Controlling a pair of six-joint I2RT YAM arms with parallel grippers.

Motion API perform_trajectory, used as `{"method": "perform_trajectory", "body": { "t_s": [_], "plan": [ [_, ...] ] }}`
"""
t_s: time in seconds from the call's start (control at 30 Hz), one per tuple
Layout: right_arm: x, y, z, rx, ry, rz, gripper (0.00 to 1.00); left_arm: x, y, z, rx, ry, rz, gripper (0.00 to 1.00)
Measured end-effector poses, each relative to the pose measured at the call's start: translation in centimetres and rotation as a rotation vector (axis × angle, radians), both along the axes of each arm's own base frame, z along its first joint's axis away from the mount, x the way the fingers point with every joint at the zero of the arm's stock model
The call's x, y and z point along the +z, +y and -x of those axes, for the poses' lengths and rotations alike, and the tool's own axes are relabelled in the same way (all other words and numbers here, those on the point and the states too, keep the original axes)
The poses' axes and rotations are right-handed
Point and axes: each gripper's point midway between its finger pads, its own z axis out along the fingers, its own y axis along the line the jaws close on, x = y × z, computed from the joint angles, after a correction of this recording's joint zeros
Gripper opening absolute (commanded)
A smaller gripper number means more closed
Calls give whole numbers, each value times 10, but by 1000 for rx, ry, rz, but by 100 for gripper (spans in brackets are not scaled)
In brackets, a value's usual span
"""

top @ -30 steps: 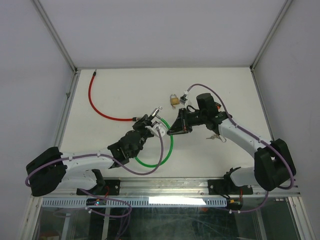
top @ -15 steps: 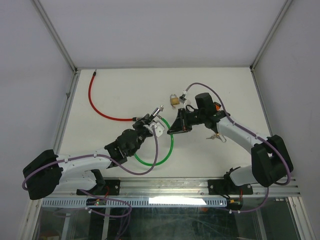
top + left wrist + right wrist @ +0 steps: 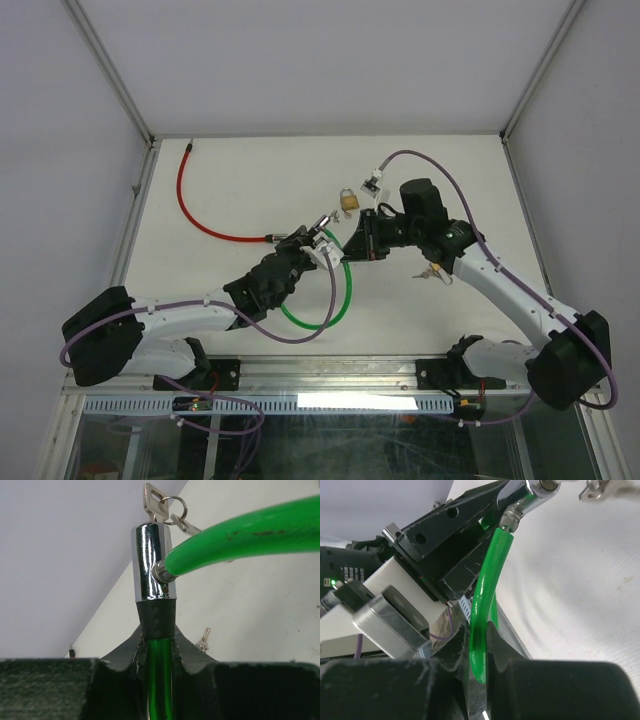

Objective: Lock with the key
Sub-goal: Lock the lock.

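A green cable lock (image 3: 335, 300) loops between both grippers. My left gripper (image 3: 159, 672) is shut on the cable just below the lock's black collar and chrome barrel (image 3: 151, 562). A key (image 3: 154, 501) on a ring sticks out of the barrel's top. The cable's other end (image 3: 240, 535) meets the barrel's side with its metal tip at the hole. My right gripper (image 3: 482, 650) is shut on that end of the green cable (image 3: 487, 605), a short way behind the tip. In the top view the left gripper (image 3: 306, 250) and right gripper (image 3: 352, 248) sit close together at mid-table.
A small brass padlock (image 3: 348, 200) lies just behind the grippers. A red cable (image 3: 205, 225) curves across the left of the table, its metal end (image 3: 203, 640) near the left gripper. Loose keys (image 3: 432, 272) lie under the right forearm. White walls ring the table.
Both grippers have shifted a little toward the back right, still holding the cable. The green loop has swung to the right and the right arm's elbow has dropped lower right.
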Motion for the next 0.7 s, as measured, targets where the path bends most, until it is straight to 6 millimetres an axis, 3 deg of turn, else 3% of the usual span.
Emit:
{"method": "perform_trajectory", "body": {
  "t_s": [0.2, 0.43, 0.7],
  "plan": [
    [-3, -3, -1, -29, 23, 50, 0, -8, -1, 1, 13, 8, -50, 0],
    [-27, -3, -6, -30, 52, 123, 0, -16, 8, 5, 21, 31, -83, 0],
    [-50, -3, -20, 7, -112, 167, 0, 5, 13, 18, -26, 22, 31, 0]
  ]
}}
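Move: The green lock's chrome cylinder sticks out past the left fingertips, about 5 cm ahead, 4 cm right and level. From the right hand, which holds the cable end joined to its side, the cylinder is roughly 10 cm ahead, 6 cm left and 4 cm lower. The brass padlock lies some 20 cm ahead of the left hand, 12 cm right and 17 cm down; the red cable's lock head 9 cm ahead, 7 cm left, equally low. Still pinching the green cable near its fitting, the right hand carries that end down about 5 cm and some 2 cm forward, rolling its left side down around 10 degrees. The left keeps its grip beside the cylinder, dips a little over 1 cm, then comes back up about 2 cm while drawing back and slightly left, its wrist rocking only a few degrees. ##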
